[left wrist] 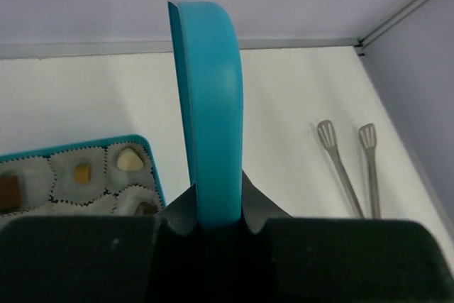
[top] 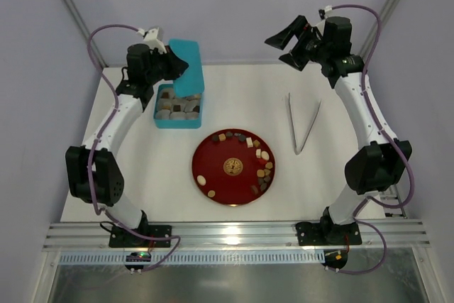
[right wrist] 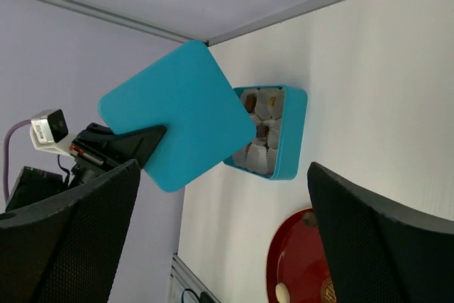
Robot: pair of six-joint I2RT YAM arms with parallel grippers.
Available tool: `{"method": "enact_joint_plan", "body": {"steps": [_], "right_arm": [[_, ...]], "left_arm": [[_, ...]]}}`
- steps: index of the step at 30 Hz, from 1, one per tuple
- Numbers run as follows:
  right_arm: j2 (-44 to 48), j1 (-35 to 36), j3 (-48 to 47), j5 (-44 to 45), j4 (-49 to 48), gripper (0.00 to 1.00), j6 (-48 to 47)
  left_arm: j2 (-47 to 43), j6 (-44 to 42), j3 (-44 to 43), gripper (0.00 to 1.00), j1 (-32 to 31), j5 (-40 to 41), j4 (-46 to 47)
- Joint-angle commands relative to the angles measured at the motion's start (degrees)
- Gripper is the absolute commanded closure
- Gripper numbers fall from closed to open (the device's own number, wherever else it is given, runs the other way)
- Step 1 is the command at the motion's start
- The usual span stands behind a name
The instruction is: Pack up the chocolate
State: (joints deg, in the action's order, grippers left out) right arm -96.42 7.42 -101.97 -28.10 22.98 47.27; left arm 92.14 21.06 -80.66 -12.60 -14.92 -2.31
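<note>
Several pieces of chocolate [top: 264,155] lie round the rim of the red plate [top: 234,182]. More chocolate [left wrist: 130,160] sits in white paper cups inside the open teal box [top: 161,123]. My left gripper [top: 174,67] is shut on the edge of the teal lid [top: 187,67] and holds it in the air over the box's far end. In the left wrist view the lid [left wrist: 209,104] stands edge-on between the pads. My right gripper [top: 292,40] hangs high at the back right, open, nothing between its fingers [right wrist: 71,232].
Metal tongs [top: 301,124] lie on the white table right of the plate; the left wrist view shows the tongs [left wrist: 347,168] too. Grey walls enclose the table at the back and on both sides. The arm bases stand at the near edge.
</note>
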Motion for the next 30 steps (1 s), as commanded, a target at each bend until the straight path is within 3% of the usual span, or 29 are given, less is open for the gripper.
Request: {"method": "enact_joint_plan", "body": {"steps": [1, 6, 14, 25, 30], "right_arm": [[-2.71, 0.84, 0.37, -3.1, -2.94, 0.0, -3.05], [-5.7, 3.12, 0.37, -2.67, -2.68, 0.0, -6.57], [-11.41, 8.31, -1.21, -0.2, -2.94, 0.0, -12.37], [-18.36, 12.97, -3.84, 0.5, -5.67, 0.0, -13.95], [-20.29, 14.55, -4.9, 0.06, -6.63, 0.0, -13.78]], "left_arm": [[2.86, 14.26, -4.06, 1.0, 4.94, -17.93, 1.78], [8.31, 21.56, -6.08, 1.0, 11.01, -31.9, 5.47], [16.04, 26.13, -6.88, 1.0, 18.13, -42.98, 7.31], [25.89, 28.15, -10.65, 0.97, 22.71, -52.22, 8.54], [29.41, 34.56, -10.22, 0.94, 24.02, -55.21, 17.47]]}}
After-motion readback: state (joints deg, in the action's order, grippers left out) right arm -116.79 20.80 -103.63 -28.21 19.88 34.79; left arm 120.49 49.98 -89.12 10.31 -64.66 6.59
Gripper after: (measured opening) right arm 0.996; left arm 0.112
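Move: My left hand still pinches the lid by one edge, its target the open chocolate box: middle about 3 cm ahead, 6 cm to the left and 26 cm below. The red plate lies some 19 cm back and 14 cm right of that hand. From my empty right hand the box is about 5 cm ahead, 32 cm left and 34 cm down, the plate 17 cm back and 12 cm left, the tongs level ahead and some 13 cm right. I keep the lid pinched and bring my left hand down about 10 cm and left nearly as far, drifting forward, as I roll its left side down, tip the fingers downward and turn a little clockwise to flatten the lid over the box. Meanwhile my open right hand sinks some 16 cm and swings 12 cm left towards box and lid, touching neither. ##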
